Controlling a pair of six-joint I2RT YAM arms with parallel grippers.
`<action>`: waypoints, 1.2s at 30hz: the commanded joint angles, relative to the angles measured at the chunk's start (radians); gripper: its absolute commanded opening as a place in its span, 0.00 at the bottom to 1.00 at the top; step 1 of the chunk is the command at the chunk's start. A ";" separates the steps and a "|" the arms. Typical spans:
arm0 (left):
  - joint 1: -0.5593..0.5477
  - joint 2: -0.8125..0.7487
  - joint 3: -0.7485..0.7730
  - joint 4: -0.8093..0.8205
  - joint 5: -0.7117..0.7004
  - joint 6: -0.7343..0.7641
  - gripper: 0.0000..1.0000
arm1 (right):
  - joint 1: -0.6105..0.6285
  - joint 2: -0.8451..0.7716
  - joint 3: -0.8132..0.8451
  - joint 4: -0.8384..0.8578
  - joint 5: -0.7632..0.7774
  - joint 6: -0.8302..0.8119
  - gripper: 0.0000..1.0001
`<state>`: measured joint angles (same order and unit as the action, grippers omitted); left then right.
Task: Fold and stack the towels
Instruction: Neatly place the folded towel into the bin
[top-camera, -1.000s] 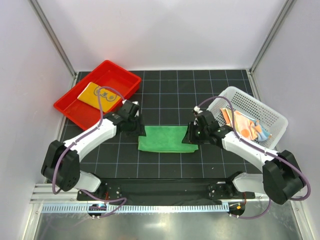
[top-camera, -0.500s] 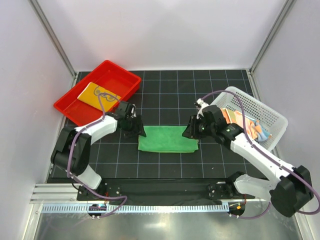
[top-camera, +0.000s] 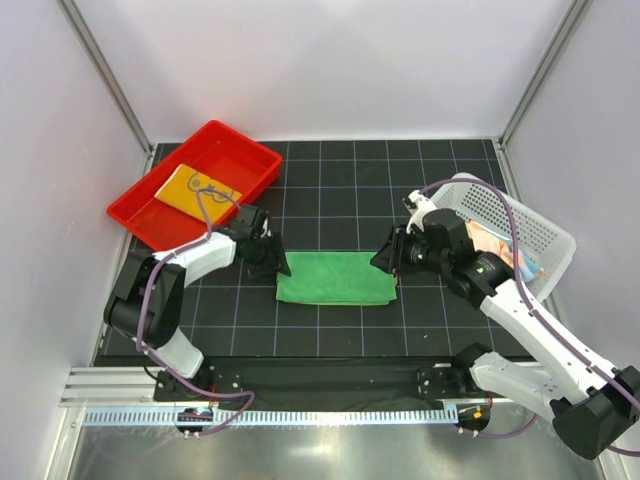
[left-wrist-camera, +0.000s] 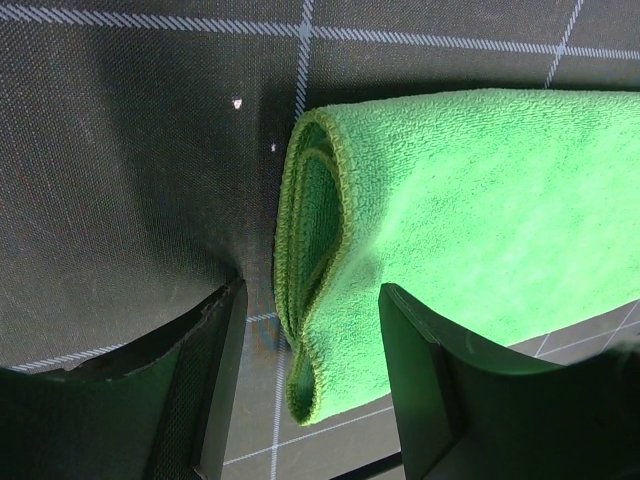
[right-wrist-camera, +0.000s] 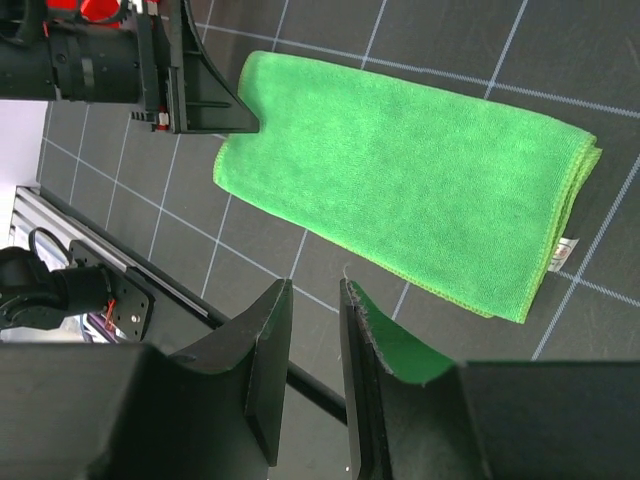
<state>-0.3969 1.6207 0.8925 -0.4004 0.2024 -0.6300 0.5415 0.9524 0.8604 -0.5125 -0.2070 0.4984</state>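
The plain green towel (top-camera: 335, 278) lies folded flat on the black grid mat. My left gripper (top-camera: 277, 264) is at its left end. In the left wrist view that gripper (left-wrist-camera: 312, 290) is open, its fingers (left-wrist-camera: 215, 380) standing either side of the towel's looped folded edge (left-wrist-camera: 310, 250) without pinching it. My right gripper (top-camera: 386, 260) hovers over the towel's right end. Its jaws (right-wrist-camera: 313, 290) stand a narrow gap apart with nothing between them, above the green towel (right-wrist-camera: 410, 180). The yellow-orange towel (top-camera: 195, 190) lies in the red tray. The striped towel (top-camera: 492, 238) is in the white basket, partly hidden by the right arm.
The red tray (top-camera: 140, 222) stands at the back left, the white perforated basket (top-camera: 540, 235) at the right. White walls close in the mat on three sides. The arm bases and a rail run along the near edge.
The right gripper has lifted off the towel's right end. The left arm has tucked in, its gripper staying at the towel's left end.
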 joint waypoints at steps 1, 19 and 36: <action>0.001 0.016 -0.017 0.038 -0.052 -0.008 0.59 | 0.005 -0.030 0.054 -0.021 0.021 -0.014 0.33; 0.000 0.080 -0.001 0.049 -0.014 0.007 0.56 | 0.005 -0.047 0.052 -0.049 0.040 -0.031 0.33; -0.010 0.113 0.042 -0.001 0.000 0.013 0.00 | 0.003 -0.056 0.052 -0.054 0.047 -0.032 0.33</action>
<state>-0.3973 1.6897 0.9188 -0.3382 0.2317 -0.6468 0.5411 0.9096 0.8730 -0.5640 -0.1745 0.4770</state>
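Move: The green towel, folded into a flat strip, has its middle about 13 cm to the left hand's right, level with it and 1 cm lower; its near-left short edge is only about 1 cm right, already between the open fingers. The red bin's middle is some 17 cm ahead and 17 cm left, with the yellow towel inside it at about the same spot. From the right hand, the green towel's middle is roughly 4 cm ahead, 9 cm left and 18 cm below. The green towel's left short edge is what the left hand takes: from low over it with open fingers, the hand eases about 1.5 cm forward and 1 cm right, farther onto the edge, and settles barely 1 cm down. The fingers, wide at first, close late and quickly until nearly shut, pinching the edge around its middle; the wrist hardly turns. ##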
